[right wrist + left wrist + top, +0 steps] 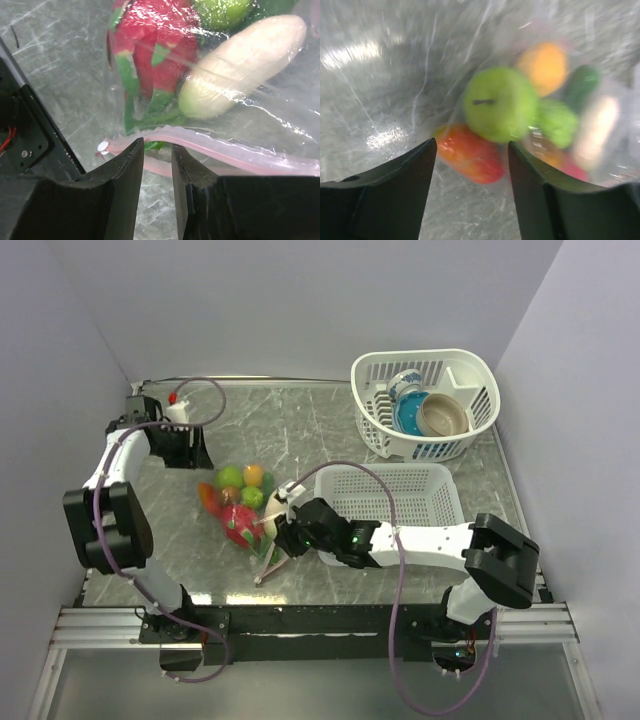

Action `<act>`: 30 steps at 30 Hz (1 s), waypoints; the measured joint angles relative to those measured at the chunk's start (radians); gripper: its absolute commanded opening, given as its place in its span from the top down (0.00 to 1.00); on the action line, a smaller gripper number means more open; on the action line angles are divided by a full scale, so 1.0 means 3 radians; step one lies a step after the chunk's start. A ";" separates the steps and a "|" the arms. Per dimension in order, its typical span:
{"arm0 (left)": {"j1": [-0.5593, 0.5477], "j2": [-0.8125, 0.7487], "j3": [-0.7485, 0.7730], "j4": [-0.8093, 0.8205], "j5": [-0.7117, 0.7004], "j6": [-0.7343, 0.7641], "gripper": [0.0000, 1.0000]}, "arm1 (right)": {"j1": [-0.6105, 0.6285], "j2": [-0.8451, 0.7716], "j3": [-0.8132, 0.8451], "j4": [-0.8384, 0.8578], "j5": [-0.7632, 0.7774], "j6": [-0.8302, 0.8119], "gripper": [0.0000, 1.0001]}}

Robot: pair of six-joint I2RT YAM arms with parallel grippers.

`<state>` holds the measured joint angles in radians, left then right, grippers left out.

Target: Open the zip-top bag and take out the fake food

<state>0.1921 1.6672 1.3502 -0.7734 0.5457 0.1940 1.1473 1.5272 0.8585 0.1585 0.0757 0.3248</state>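
Observation:
The clear zip-top bag lies mid-table with the fake food inside. In the left wrist view a green apple, an orange and a red-orange piece show through the plastic. My left gripper is open just short of that end of the bag, nothing between its fingers. In the right wrist view a red-and-green fruit and a cream oblong lie behind the pink zip strip. My right gripper stands at the strip's end, jaws narrowly apart, one lip of the strip crossing the gap.
An empty white slotted basket stands right of the bag, under my right arm. A second white basket at the back right holds a blue-patterned cup and a tan bowl. Walls close in on the left, back and right.

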 measured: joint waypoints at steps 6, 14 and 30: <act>0.0000 0.0305 -0.0243 0.0189 -0.0211 -0.0018 0.39 | -0.0004 0.0215 0.0229 -0.0215 0.0127 0.0069 0.37; -0.0109 0.0434 -0.0198 0.0404 -0.0224 -0.0104 0.99 | -0.0003 0.0570 0.0538 -0.0523 0.0422 0.0285 0.21; -0.0090 0.0575 -0.0175 0.0347 -0.0446 0.0056 0.99 | 0.0017 0.0585 0.0402 -0.0501 0.0459 0.0462 0.22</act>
<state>0.1650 1.8397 1.2976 -0.6693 0.4118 0.2108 1.1522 1.7027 0.9791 0.0082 0.2134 0.4633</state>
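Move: The bag's closed-end film lies about 1 cm ahead, 2 cm right and 8 cm below the left hand; the red-orange pepper is 3 cm back and 8 cm below, the green apple 2 cm ahead and 4 cm right at similar depth. From the right hand, the zip mouth lies some 3 cm left, 1 cm ahead, 4 cm down, the dragon fruit 6 cm ahead, 8 cm left, and the white vegetable 8 cm ahead, 1 cm left, both 5 cm down. Left hand lowers 8 cm and shuts at the bag's edge while right sinks 5 cm, opening at the mouth. ##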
